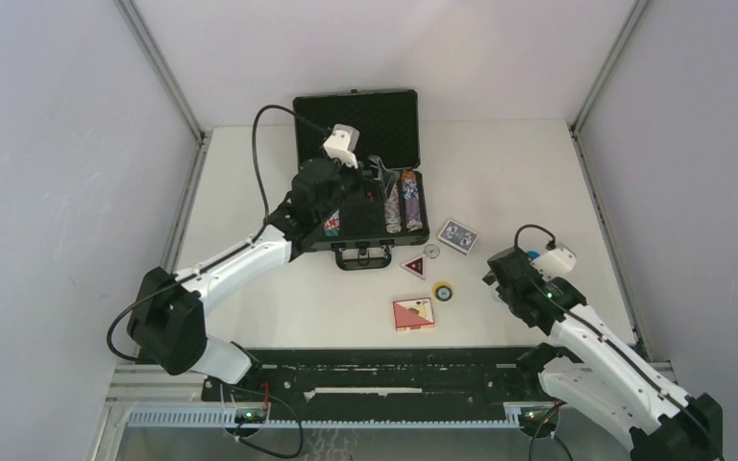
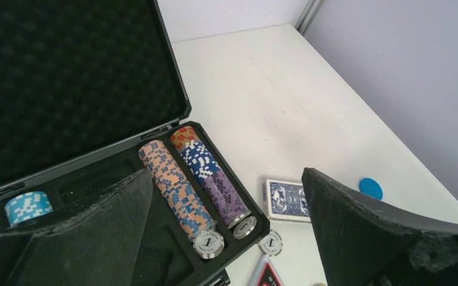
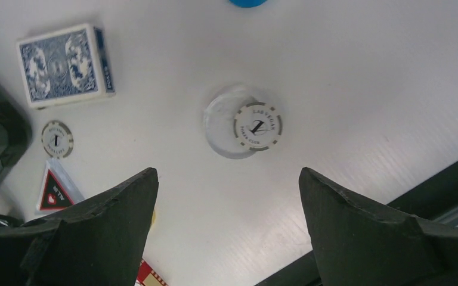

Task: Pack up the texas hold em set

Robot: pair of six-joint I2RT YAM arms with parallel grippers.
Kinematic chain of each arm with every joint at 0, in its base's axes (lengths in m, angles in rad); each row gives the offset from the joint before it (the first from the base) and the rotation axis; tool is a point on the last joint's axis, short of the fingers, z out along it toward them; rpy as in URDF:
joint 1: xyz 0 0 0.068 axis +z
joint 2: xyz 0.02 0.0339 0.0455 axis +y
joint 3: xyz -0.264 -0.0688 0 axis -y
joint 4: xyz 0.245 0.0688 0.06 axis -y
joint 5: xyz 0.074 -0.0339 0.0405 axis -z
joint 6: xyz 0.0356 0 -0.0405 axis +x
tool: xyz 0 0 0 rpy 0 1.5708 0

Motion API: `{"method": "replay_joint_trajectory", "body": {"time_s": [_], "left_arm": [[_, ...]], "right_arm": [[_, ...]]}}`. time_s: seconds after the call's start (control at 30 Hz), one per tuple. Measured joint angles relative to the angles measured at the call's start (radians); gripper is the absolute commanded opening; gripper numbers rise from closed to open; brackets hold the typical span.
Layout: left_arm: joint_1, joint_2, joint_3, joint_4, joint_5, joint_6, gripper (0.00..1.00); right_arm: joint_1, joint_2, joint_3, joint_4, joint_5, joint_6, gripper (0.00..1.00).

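Observation:
The black briefcase (image 1: pixel 405 144) lies open at the back of the table, its foam lid (image 2: pixel 65 65) raised. Rows of chips (image 2: pixel 176 185) fill its right slots, and light blue chips (image 2: pixel 28 207) sit further left. My left gripper (image 1: pixel 370 192) hangs open over the case's tray (image 2: pixel 226 176), holding nothing. The blue deck (image 1: pixel 458 235), a loose chip (image 1: pixel 432 251), the triangular button (image 1: pixel 412 266), a yellow round button (image 1: pixel 442 290) and the red deck (image 1: pixel 413 314) lie on the table. My right gripper (image 1: pixel 502 279) is open above the table (image 3: pixel 226 173), just short of a white chip (image 3: pixel 257 126) that rests on a clear disc (image 3: pixel 220 128).
A blue dot (image 2: pixel 370 188) sits on the table to the right of the blue deck (image 3: pixel 64 64). White walls close in the table at the left, back and right. A black rail (image 1: pixel 394 370) runs along the near edge between the arm bases.

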Motion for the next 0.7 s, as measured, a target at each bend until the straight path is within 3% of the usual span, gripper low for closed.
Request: {"method": "replay_joint_trajectory", "body": {"time_s": [0.13, 0.37, 0.7], "left_arm": [[0.0, -0.034, -0.03, 0.022, -0.002, -0.006, 1.0], [0.0, -0.037, -0.037, 0.046, -0.001, -0.016, 1.0], [0.001, -0.037, -0.037, 0.047, -0.001, -0.016, 1.0]], "right_arm": [[-0.049, -0.059, -0.021, -0.048, 0.0, 0.047, 0.8], [-0.098, -0.034, -0.051, -0.022, -0.043, 0.056, 0.78], [-0.295, -0.005, -0.151, 0.114, -0.212, -0.048, 0.7]]}}
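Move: The white chip lying on the clear disc is my right hand's target: about 4 cm to its right, 1 cm ahead and some 6 cm below the open fingers. The blue chip lies about 11 cm ahead and 11 cm to the right, the blue card box roughly 16 cm ahead and 9 cm left, and the yellow-black disc 2 cm ahead and 13 cm left. From my left hand the target is some 34 cm right, 30 cm back and 25 cm down. I ease my right hand a couple of centimetres to the right and slightly back to line up with the white chip on the clear disc, then sink about 5 cm towards it. On the way I twist the wrist clockwise some 10 degrees, tilt it a little, and narrow the wide-open fingers by about a quarter, not yet shutting them on the chip. ##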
